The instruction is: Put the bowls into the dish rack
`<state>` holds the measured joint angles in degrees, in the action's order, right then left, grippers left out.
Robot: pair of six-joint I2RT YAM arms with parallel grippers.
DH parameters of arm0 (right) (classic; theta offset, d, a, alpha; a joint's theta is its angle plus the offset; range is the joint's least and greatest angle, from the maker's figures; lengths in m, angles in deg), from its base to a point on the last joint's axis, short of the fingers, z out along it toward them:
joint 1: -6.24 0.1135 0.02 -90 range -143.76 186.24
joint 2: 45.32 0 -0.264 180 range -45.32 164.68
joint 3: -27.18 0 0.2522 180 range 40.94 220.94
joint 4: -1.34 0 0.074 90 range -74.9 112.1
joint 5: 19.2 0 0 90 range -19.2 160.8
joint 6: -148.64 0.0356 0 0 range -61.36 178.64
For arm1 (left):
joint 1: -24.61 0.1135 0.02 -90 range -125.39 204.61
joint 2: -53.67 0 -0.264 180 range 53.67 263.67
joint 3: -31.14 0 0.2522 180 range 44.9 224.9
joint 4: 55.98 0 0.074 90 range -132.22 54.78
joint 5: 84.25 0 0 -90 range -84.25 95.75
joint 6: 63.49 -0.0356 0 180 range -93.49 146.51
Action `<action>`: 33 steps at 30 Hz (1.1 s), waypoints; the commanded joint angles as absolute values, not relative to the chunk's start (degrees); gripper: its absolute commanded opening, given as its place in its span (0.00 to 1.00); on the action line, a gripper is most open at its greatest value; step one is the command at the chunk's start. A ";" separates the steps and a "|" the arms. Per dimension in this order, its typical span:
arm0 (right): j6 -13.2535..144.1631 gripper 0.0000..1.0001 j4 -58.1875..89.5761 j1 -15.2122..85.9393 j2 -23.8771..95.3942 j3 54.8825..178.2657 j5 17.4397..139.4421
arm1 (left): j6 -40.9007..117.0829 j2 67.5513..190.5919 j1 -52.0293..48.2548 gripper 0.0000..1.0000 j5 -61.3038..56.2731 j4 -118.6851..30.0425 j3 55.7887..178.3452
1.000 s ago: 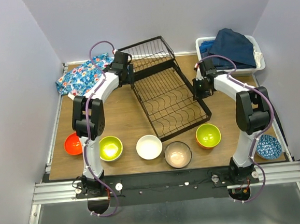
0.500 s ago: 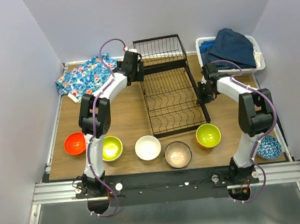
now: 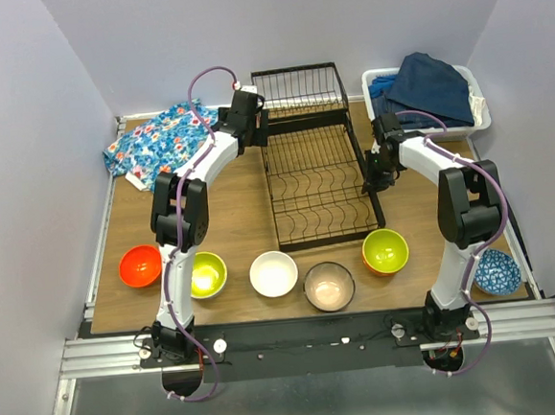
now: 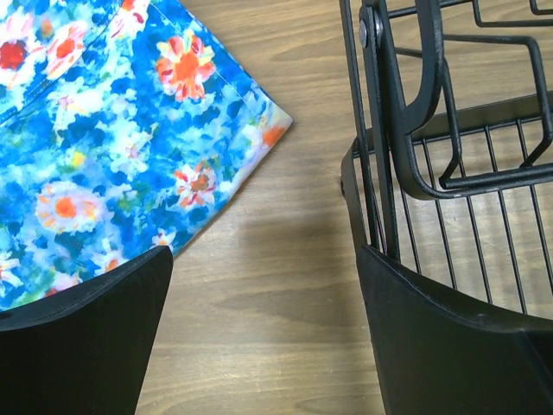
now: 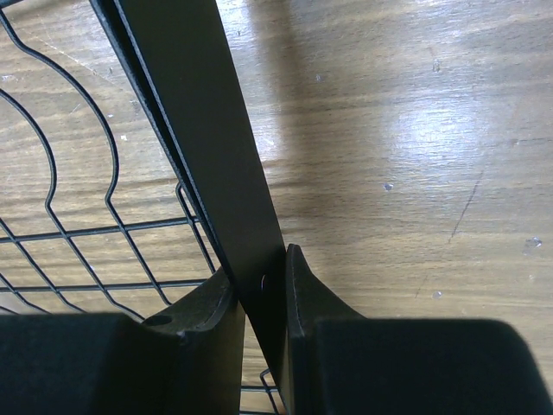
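The black wire dish rack (image 3: 319,180) lies square on the table, its hinged end panel (image 3: 297,89) upright at the back. My right gripper (image 3: 376,176) is shut on the rack's right side rail (image 5: 199,130), pinched between both fingers (image 5: 263,294). My left gripper (image 3: 252,123) hangs open by the rack's back left corner (image 4: 380,173), with only bare wood between its fingers (image 4: 263,337). Along the front stand the bowls: red-orange (image 3: 140,265), yellow-green (image 3: 206,274), white (image 3: 274,273), beige (image 3: 329,286), orange with lime inside (image 3: 385,251), and blue-white patterned (image 3: 497,272) at the far right.
A blue floral cloth (image 3: 152,140) lies at the back left, its corner close to my left fingers (image 4: 130,156). A white bin (image 3: 473,120) of dark blue clothes stands at the back right. Walls close in the table on three sides.
The rack has swung from a diagonal lie to square with the table, the right gripper keeping hold of its rail. The left gripper moved right with the rack's corner.
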<state>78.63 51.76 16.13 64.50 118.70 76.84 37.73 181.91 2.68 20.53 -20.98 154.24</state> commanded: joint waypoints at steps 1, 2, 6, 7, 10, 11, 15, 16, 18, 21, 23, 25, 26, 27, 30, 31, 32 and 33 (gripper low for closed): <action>91.87 0.01 40.68 16.17 67.97 121.89 84.95 | 39.96 184.10 -4.22 0.99 9.79 -31.67 157.92; 91.51 0.01 40.33 16.26 68.14 122.24 84.60 | 39.96 184.10 -4.22 0.99 10.83 -31.93 158.01; 89.84 0.01 39.80 16.26 69.72 125.65 83.19 | 39.87 183.83 -4.13 0.99 11.63 -32.20 158.80; 89.75 0.01 39.71 16.26 70.60 126.28 83.19 | 39.87 183.74 -4.13 0.99 11.81 -32.29 158.89; 90.28 0.01 39.80 16.34 71.66 128.30 83.28 | 40.22 182.78 -4.13 0.99 12.07 -31.94 158.54; 90.63 0.01 39.88 16.26 72.01 128.39 83.45 | 40.48 181.99 -4.13 0.99 12.42 -31.76 158.19; 94.40 0.01 40.41 16.78 71.31 127.34 85.38 | 41.01 179.09 -4.13 0.99 12.86 -31.23 155.73; 94.67 0.01 40.76 17.13 70.96 126.99 85.13 | 41.19 178.56 -4.13 0.99 12.87 -30.97 154.42; 95.81 0.01 41.90 18.27 69.82 125.85 83.90 | 41.36 177.07 -4.13 0.99 12.95 -30.35 153.36; 97.13 0.01 44.01 19.24 67.89 124.09 81.63 | 41.98 175.05 -4.13 0.99 12.86 -29.74 150.99; 97.49 0.01 44.28 19.33 67.36 123.04 81.00 | 42.33 173.56 -4.13 0.99 12.78 -29.56 149.14; 97.31 0.01 44.37 19.33 66.92 122.15 80.47 | 42.51 172.67 -4.13 0.99 12.78 -29.65 147.48; 97.14 0.01 44.11 19.33 66.83 122.06 80.38 | 42.33 171.89 -4.13 0.99 12.78 -29.56 147.03; 96.88 0.01 44.10 19.33 66.83 122.06 80.12 | 42.07 171.53 -4.13 0.99 13.04 -29.56 146.68; 97.31 0.01 44.45 19.33 67.09 122.94 80.46 | 41.54 170.30 -4.13 0.99 13.65 -29.12 145.62; 97.40 0.01 44.45 19.42 67.09 123.12 80.82 | 41.45 170.04 -4.04 0.99 13.83 -28.95 145.10; 97.40 0.01 44.54 19.42 66.92 123.20 80.91 | 41.54 169.25 -3.95 0.99 14.09 -28.77 144.75; 97.14 0.01 44.54 19.51 66.83 123.21 80.30 | 41.54 168.81 -3.87 0.99 14.18 -28.77 144.31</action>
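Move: From the left hand, open beside the dish rack's left rim, the rack's middle lies about 15 cm right, 10 cm back and 8 cm below; the flowered cloth is 18 cm left and 3 cm back. The right hand holds the right rim: the rack's middle is some 13 cm left and 6 cm ahead, the upper green bowl 17 cm back and 2 cm right, and the clear bowl 24 cm back and 11 cm left. To the left, late and by about 3 cm, the right hand draws the right rim it keeps pinching, turning slightly clockwise. The left hand first stays almost still with its right finger against the left rim, then comes free, climbing and sweeping about 8 cm right and 4 cm back over the rack, fingers wide open, wrist turning some 10 degrees clockwise. ##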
